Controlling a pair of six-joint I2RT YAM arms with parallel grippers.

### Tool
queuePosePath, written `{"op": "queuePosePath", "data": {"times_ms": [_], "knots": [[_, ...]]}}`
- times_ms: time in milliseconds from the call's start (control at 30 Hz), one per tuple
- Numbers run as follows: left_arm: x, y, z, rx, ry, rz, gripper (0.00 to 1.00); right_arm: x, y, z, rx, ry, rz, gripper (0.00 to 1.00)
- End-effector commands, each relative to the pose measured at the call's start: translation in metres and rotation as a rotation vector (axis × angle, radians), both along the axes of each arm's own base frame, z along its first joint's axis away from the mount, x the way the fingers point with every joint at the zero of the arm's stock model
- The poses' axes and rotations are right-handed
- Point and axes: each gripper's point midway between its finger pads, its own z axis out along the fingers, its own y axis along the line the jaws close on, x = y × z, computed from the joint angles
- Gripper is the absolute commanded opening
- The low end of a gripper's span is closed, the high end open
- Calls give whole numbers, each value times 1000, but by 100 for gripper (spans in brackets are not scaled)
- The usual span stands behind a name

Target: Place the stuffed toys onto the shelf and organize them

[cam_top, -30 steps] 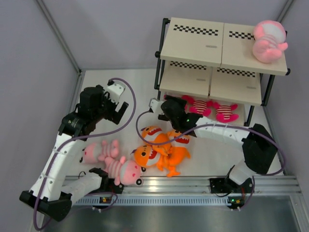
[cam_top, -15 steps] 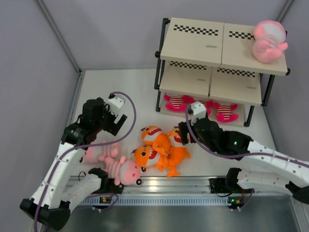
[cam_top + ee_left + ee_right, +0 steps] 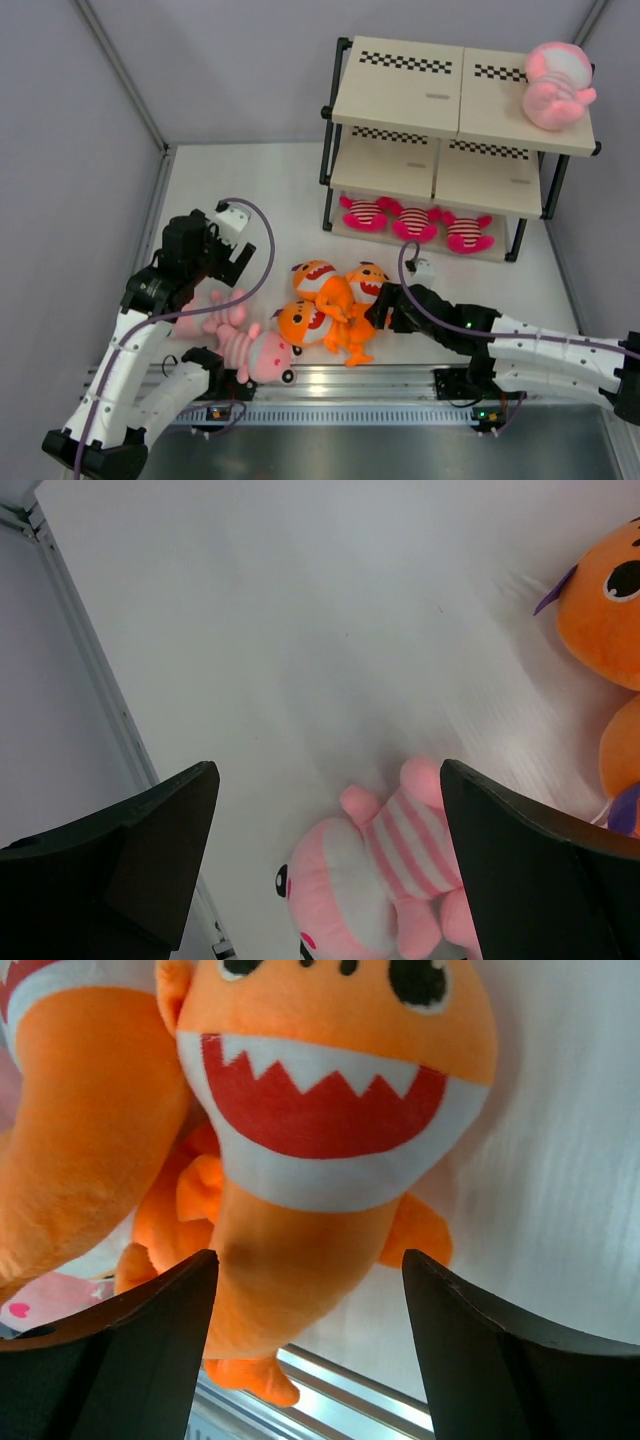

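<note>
Three orange sharks (image 3: 335, 305) lie in a heap at the table's front middle. Two pale pink striped dolls (image 3: 235, 335) lie to their left. My right gripper (image 3: 378, 308) is open just right of the sharks; its wrist view shows one shark (image 3: 330, 1130) between the fingers, toothy mouth up. My left gripper (image 3: 228, 262) is open above the dolls; its wrist view shows a doll (image 3: 375, 900) below the jaws. The shelf (image 3: 455, 100) stands at the back right, three magenta creatures (image 3: 415, 222) on its bottom board, a pink doll (image 3: 556, 85) on top.
A metal rail (image 3: 400, 380) runs along the table's front edge, just behind the sharks in the right wrist view (image 3: 420, 1400). Grey walls close the left and back sides. The shelf's middle board (image 3: 440, 170) holds nothing visible.
My right arm drew back from the shelf's bottom board, leaving a third magenta creature there, and came down beside the sharks. My left gripper moved down toward the pink dolls.
</note>
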Motion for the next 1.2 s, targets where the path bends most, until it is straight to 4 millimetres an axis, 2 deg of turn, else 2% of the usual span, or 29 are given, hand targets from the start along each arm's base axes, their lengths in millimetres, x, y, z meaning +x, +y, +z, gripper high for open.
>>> {"op": "queuePosePath", "data": {"times_ms": [0, 133, 167, 233, 267, 300, 333, 367, 400, 467, 500, 567, 600, 667, 700, 733, 767, 933, 967, 1000, 1033, 1067, 1100, 1167], "knots": [[3, 2, 2, 4, -25, 5, 99, 6, 40, 31, 173, -39, 12, 74], [3, 4, 2, 11, -28, 9, 99, 9, 44, 20, 134, -29, 4, 65], [4, 4, 2, 12, -27, 10, 99, 10, 43, 17, 127, -27, -5, 51], [4, 5, 2, 15, -26, 12, 99, 12, 34, 12, 105, -21, -46, 31], [4, 4, 3, 16, -29, 9, 99, 13, 30, 13, 90, -29, -56, 11], [4, 5, 3, 16, -29, 11, 98, 16, 18, 17, 38, -48, -85, 1], [3, 4, 2, 15, -27, 8, 99, 16, 9, 35, -2, -77, -82, 0], [3, 4, 2, 12, -27, 8, 99, 20, 5, 40, -11, -113, -88, 0], [3, 3, 1, 12, -25, 3, 99, 23, -10, 60, -75, -146, -107, 0], [3, 2, 1, 9, -24, 0, 99, 23, -21, 81, -170, -202, -44, 0], [3, 2, 0, 9, -21, -1, 99, 23, -14, 109, -151, -228, -5, 0], [3, 2, 0, 10, -21, -2, 99, 16, -17, 124, -219, -235, 94, 0], [3, 1, 0, 9, -19, -4, 99, 16, -13, 149, -224, -268, 143, 0], [3, 1, 2, 5, -23, -5, 99, 16, -26, 165, -308, -289, 173, 0], [4, 1, 2, 8, -23, -5, 99, 25, -31, 189, -313, -342, 131, 0], [4, 1, 1, 6, -22, -5, 98, 29, -37, 197, -339, -367, 117, 0], [4, 0, 2, 2, -22, -6, 99, 35, -41, 215, -355, -409, 121, 0], [5, 0, 3, 0, -23, -7, 99, 78, -63, 254, -445, -493, 6, 0], [5, 0, 3, 0, -21, -6, 99, 93, -77, 257, -483, -501, -27, 0], [5, -1, 3, -2, -19, -9, 99, 102, -73, 263, -454, -509, -18, 0], [6, -1, 3, -3, -19, -10, 99, 112, -80, 264, -473, -511, -43, 0], [6, -1, 3, -1, -18, -9, 99, 125, -98, 265, -519, -505, -94, 0], [6, -1, 4, -3, -19, -10, 99, 135, -102, 267, -540, -511, -117, 0], [6, -1, 4, 0, -20, -9, 99, 147, -117, 272, -603, -522, -136, 0]]}}
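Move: The rightmost orange shark lies under the right hand's open fingers, its middle about 3 cm ahead, 3 cm to the left and 4 cm below. From this hand, the far shark lies some 12 cm left and 5 cm ahead, and the near shark about 15 cm left and 4 cm back. The middle shelf is roughly 28 cm ahead, 12 cm right and 12 cm higher. For the left hand, the rightmost shark is about 32 cm right, 5 cm back and 20 cm below. The right hand eases about 2 cm left and 1 cm down around the rightmost orange shark while its open fingers close fully, pinching the plush body just under the head. It then lifts the shark quickly, nearly straight up by about 25 cm, and carries it forward and to the right towards the middle shelf, the hand's left side rolling down and the fingers tipping up from their downward slant, still gripping. ##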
